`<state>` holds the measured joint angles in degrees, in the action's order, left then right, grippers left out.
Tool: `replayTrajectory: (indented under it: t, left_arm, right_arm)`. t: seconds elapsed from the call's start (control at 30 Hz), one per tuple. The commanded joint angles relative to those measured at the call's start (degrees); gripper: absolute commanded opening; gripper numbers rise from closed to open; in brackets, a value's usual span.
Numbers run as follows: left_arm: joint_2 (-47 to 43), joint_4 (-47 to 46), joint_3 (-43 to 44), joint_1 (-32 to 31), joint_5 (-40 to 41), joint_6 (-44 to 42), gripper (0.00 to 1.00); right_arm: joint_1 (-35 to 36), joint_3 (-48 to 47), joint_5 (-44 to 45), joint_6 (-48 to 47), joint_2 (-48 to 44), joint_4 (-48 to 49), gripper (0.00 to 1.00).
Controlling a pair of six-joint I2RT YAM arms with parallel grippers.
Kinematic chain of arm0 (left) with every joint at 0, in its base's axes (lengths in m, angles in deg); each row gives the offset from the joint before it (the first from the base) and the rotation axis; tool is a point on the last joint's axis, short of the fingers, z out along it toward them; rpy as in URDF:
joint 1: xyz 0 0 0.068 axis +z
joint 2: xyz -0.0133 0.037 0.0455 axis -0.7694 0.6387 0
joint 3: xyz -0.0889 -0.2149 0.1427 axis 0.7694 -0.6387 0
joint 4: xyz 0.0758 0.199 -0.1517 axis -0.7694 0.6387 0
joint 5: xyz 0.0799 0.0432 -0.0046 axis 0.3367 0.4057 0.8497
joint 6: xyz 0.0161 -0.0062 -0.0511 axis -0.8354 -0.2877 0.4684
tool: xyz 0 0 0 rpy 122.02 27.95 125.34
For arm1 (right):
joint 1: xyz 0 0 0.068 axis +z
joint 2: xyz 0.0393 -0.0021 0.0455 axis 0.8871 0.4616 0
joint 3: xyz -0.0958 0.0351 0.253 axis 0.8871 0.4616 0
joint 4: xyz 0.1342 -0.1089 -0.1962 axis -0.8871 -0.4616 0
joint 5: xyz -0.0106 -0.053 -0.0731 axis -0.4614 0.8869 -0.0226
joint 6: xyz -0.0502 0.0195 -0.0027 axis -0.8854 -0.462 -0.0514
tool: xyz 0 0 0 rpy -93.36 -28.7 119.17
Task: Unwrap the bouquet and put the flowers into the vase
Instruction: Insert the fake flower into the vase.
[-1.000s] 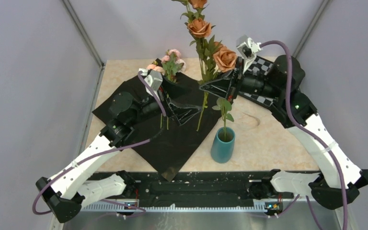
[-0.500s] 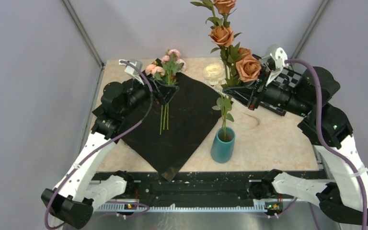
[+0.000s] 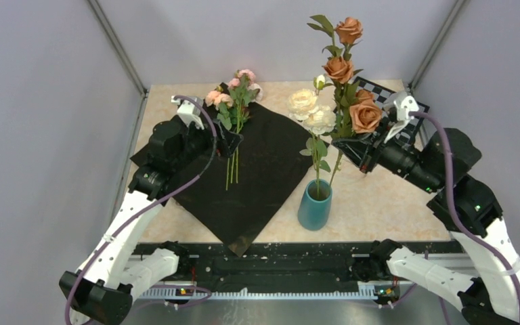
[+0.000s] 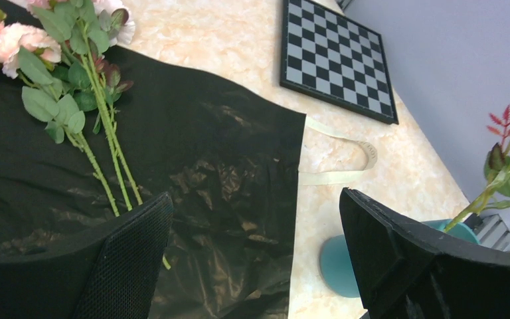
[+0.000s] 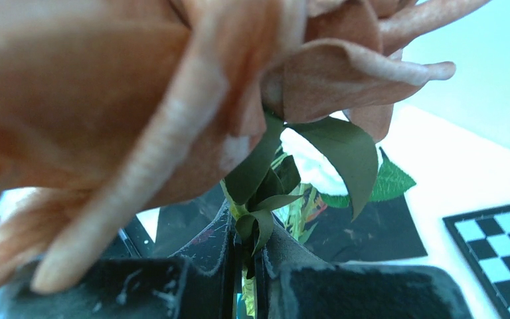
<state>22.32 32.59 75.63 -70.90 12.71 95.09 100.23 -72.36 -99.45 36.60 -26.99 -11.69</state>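
Observation:
The bouquet lies undone, its black paper (image 3: 257, 169) spread flat on the table. Pink flowers (image 3: 233, 98) rest on the paper's far left corner, stems (image 4: 106, 153) toward me. My left gripper (image 3: 229, 141) hovers open over those stems, holding nothing; its fingers (image 4: 129, 266) frame the paper (image 4: 226, 153) and the vase (image 4: 337, 266). The teal vase (image 3: 315, 204) stands upright with a cream rose stem (image 3: 311, 112) in it. My right gripper (image 3: 355, 147) is shut on the stem (image 5: 246, 229) of an orange rose spray (image 3: 364, 116), its lower end just above the vase mouth.
A checkerboard (image 4: 335, 56) lies at the back right, partly behind the orange roses (image 3: 379, 91). A cream ribbon (image 4: 355, 166) lies loose on the marble top beside the paper's right edge. Grey walls close in the sides and back.
The right arm has carried the orange spray rightward and lower, bringing its stem end over the vase. The left arm has drawn back left off the paper's centre, still open.

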Motion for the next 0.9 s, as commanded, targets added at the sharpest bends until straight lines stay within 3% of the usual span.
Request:
replayTrajectory:
  t: [0.0, 0.27, 0.87]
  left_arm:
    - [-1.34, 0.23, -1.38, 0.45, 1.72, -0.96, 0.99]
    - [-2.02, -1.01, -5.2, 0.74, 1.64, 1.26, 0.99]
    - [0.4, -1.8, -6.89, 1.44, 1.18, 0.39, 0.99]
  right_arm:
    - [0.43, 4.48, 3.32, 3.27, -1.02, 6.76, 0.0]
    - [0.43, 7.22, 4.55, 4.54, -2.16, 10.23, 0.0]
    - [0.43, 23.62, 7.87, 11.31, -8.62, 12.91, 0.0]
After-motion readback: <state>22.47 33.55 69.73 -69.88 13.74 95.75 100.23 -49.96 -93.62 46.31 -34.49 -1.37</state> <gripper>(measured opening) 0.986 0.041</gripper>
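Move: The vase stands almost under the right hand: its middle is some 2 cm ahead, 3 cm to the left and about 34 cm below, with the tip of the held orange flower's stem already at the rim. The white blooms standing in it are roughly 6 cm ahead, 6 cm left and 3 cm above; the black wrap's middle lies about 17 cm ahead, 21 cm left and 44 cm below. From the left hand the vase is about 10 cm back, 18 cm right and 21 cm below. The orange flower, still pinched by its stem in the closed right fingers, is lowered towards the vase, about 9 cm in all and 2 cm forward: first down and forward, a brief check, then straight down, the hand tipping some 10 degrees nose-down and turning slightly clockwise. The empty left hand, wide open, sinks about 5 cm above the black wrap. ##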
